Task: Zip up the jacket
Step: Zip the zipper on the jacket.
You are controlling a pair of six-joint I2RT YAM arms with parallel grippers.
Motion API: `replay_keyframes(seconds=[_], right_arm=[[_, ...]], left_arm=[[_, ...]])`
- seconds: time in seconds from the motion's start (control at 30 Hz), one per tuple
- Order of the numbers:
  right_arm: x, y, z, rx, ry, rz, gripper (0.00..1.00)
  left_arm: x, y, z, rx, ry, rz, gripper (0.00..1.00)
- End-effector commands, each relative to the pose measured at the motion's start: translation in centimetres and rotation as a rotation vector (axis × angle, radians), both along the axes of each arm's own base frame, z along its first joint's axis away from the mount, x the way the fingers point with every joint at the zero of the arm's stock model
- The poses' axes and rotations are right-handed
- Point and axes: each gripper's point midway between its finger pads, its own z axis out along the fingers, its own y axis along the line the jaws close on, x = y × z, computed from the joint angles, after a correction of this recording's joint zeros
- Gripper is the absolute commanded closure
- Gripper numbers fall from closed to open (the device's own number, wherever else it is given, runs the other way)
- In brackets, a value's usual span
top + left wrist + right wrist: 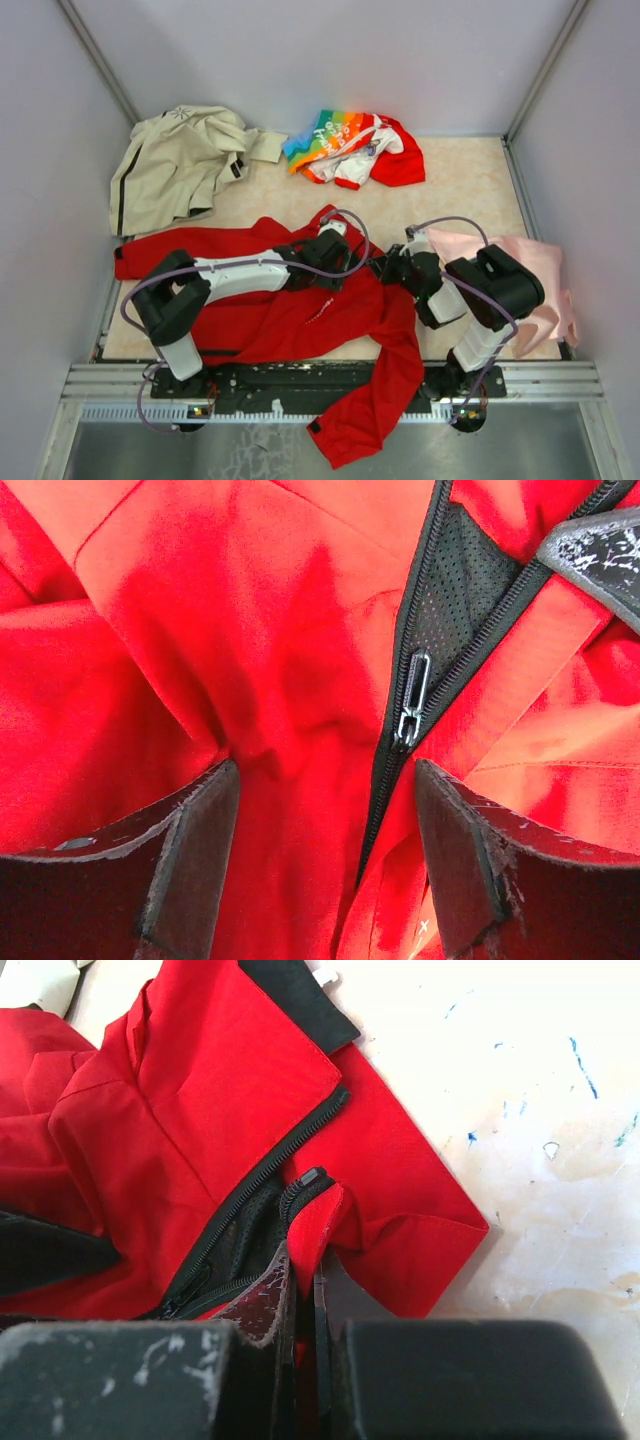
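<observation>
The red jacket point(300, 320) lies spread on the table, one sleeve hanging over the near edge. In the left wrist view its dark zipper point(385, 780) is closed below the metal slider and pull tab point(412, 695) and parted above it over black mesh lining. My left gripper point(325, 815) hovers open just below the slider, with red cloth and the closed zipper between its fingers point(200, 850). My right gripper point(305, 1260) is shut on the jacket's red front edge beside the upper zipper teeth point(300, 1185), near the collar. Both grippers meet at the jacket's chest point(360, 262).
A beige jacket point(175, 165) lies at the back left. A rainbow-and-white printed red garment point(350, 148) sits at the back middle. A pink garment point(545, 275) lies under the right arm. Grey walls close in the table point(470, 190) on three sides.
</observation>
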Motion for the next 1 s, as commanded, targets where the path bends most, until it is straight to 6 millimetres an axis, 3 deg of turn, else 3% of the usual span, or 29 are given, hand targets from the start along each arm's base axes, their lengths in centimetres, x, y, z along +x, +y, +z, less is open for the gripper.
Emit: replay_keyframes(seconds=[0.0,0.27,0.37,0.47,0.7,0.97], right_arm=[[0.6,-0.2,1.0,-0.016,-0.063,-0.005,1.0],[0.6,0.1,1.5,-0.002,-0.074,0.008,1.0],[0.4,0.0,1.5,-0.009,-0.072,0.011,1.0],[0.4,-0.1,2.5,-0.013,-0.096,0.009,1.0],[0.2,0.0,4.0,-0.012,-0.14,0.016,1.0],[-1.2,0.2,7.7,0.038,-0.279,0.04,1.0]], left_arm=[[-2.7,0.8,-2.5,0.002,0.123,0.005,0.25],[-2.9,2.2,-5.5,-0.008,0.111,0.049,0.29],[-2.8,2.1,-6.1,-0.037,0.091,0.045,0.38],[-2.8,1.9,-5.8,-0.098,0.062,0.026,0.56],[-2.9,0.5,-2.6,-0.276,-0.028,-0.069,0.98],[-1.4,0.9,2.9,-0.53,-0.135,-0.07,1.0]])
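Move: The left hand, open, has the bit of jacket front it will pinch about 2 cm below and 1 cm back; the zipper slider lies some 3 cm to its right and 1 cm ahead, and the white lettering about 7 cm back and 3 cm left. From the right hand, already holding the near edge of the open zipper, the slider is roughly 5 cm left and 2 cm back; the opposite zipper edge's top end is about 5 cm ahead and 2 cm left. Down about 2 cm and slightly back, the left hand sinks onto the jacket front, shuts its fingers on a fold just left of the zipper below the slider, then lifts it some 2.5 cm and draws back a little, its fingertips swinging rightwards by about 25 degrees. The right hand keeps its pinch on the zipper edge, holds still at first, then rises about 3 cm and eases back. ##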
